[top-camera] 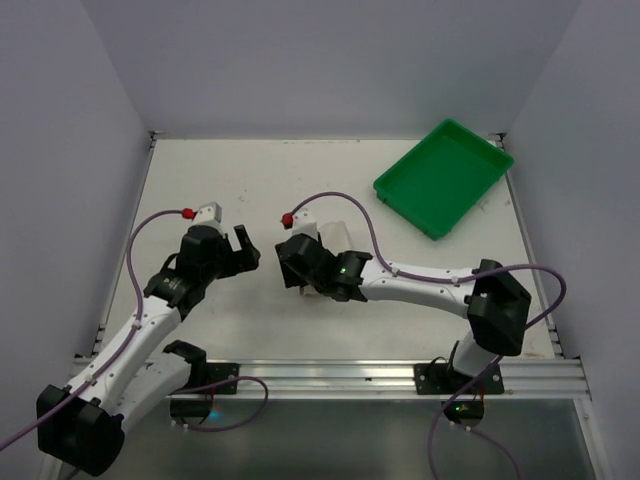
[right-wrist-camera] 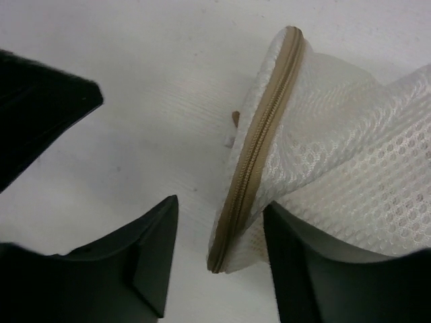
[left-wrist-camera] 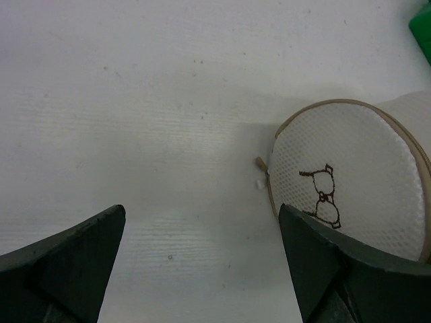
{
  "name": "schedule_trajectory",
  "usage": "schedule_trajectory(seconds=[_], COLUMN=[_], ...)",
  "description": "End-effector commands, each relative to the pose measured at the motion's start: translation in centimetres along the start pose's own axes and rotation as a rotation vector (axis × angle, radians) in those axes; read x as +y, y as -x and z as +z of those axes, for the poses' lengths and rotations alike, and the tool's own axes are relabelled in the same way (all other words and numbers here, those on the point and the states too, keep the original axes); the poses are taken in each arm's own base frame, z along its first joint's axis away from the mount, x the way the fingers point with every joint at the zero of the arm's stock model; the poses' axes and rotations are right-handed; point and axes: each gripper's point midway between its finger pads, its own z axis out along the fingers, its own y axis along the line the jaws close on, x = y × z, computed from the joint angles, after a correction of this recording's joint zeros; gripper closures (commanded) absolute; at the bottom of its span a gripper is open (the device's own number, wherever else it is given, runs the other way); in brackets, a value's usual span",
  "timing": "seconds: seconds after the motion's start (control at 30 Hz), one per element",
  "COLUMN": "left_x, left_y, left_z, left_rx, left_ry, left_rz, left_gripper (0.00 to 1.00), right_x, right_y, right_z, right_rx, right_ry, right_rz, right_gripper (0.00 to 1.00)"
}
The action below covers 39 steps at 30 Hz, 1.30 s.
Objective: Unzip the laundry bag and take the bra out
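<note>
The laundry bag (top-camera: pixel 333 238) is a whitish round mesh case at the table's middle, partly under my right gripper (top-camera: pixel 297 265). In the right wrist view the bag (right-wrist-camera: pixel 337 168) stands tilted on edge, and its tan zip (right-wrist-camera: pixel 259 155) runs closed along the rim. My right gripper (right-wrist-camera: pixel 219 262) is open, with the bag's lower rim between the jaws, near the right finger and apart from the left one. My left gripper (top-camera: pixel 243 250) is open and empty just left of the bag. The left wrist view shows the lid (left-wrist-camera: pixel 353 178) with its bra drawing (left-wrist-camera: pixel 322 195). The bra is hidden.
A green plastic tray (top-camera: pixel 445 178) lies at the back right, and its corner shows in the left wrist view (left-wrist-camera: pixel 421 28). The left gripper's dark finger (right-wrist-camera: pixel 40 111) shows at the left of the right wrist view. White walls enclose the table.
</note>
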Motion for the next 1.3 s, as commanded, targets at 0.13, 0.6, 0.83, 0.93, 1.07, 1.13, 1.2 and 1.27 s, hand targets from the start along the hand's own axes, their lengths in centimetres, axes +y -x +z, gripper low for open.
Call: schedule_trajectory(seconds=[0.13,0.6,0.83,0.93,1.07,1.13,1.2,1.27], left_x=[-1.8,-7.3,-9.2,-9.4,-10.3,-11.1,-11.4,-11.8], left_y=[0.0,-0.5,-0.5,-1.2,-3.0,-3.1,-4.0,-4.3], left_z=[-0.3,-3.5,-5.7,-5.8,-6.7,-7.5,-7.9,-8.3], left_rx=[-0.034,-0.135,-0.178,-0.165,-0.123,-0.125,-0.087,-0.073], left_ry=[-0.135,-0.551,-0.707,-0.739,-0.860,-0.931,-0.981,-1.020], left_rz=[0.020,0.066,0.090,0.074,0.062,0.061,0.066,0.079], left_gripper=[0.00,0.00,0.00,0.00,0.00,0.00,0.00,0.00], right_x=[0.8,3.5,3.2,2.5,1.7,1.3,1.3,1.1], right_y=[3.2,4.9,4.5,4.5,4.8,4.7,4.7,4.8], right_z=[-2.5,-11.2,-12.3,-12.5,-13.7,-14.1,-14.6,-14.8], right_rx=[-0.080,-0.028,-0.031,-0.039,-0.064,-0.068,-0.071,-0.075], right_ry=[0.089,0.675,0.754,0.776,0.824,0.845,0.870,0.882], right_rz=[-0.050,-0.092,-0.097,-0.109,-0.139,-0.149,-0.161,-0.171], right_gripper=[0.86,1.00,1.00,1.00,1.00,1.00,1.00,1.00])
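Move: The laundry bag's zip edge lies between the right hand's parted fingers, only about 1 cm below and 1 cm to the left; the bag's body is some 5 cm ahead, 6 cm right and 7 cm lower. From the left hand, the zip pull is roughly 6 cm ahead, 8 cm right and 11 cm down, with the zip edge about 2 cm back, 11 cm right and level in height. Right pinches the zip edge, lifts about 10 cm and back; open left hand swings right towards the pull. ##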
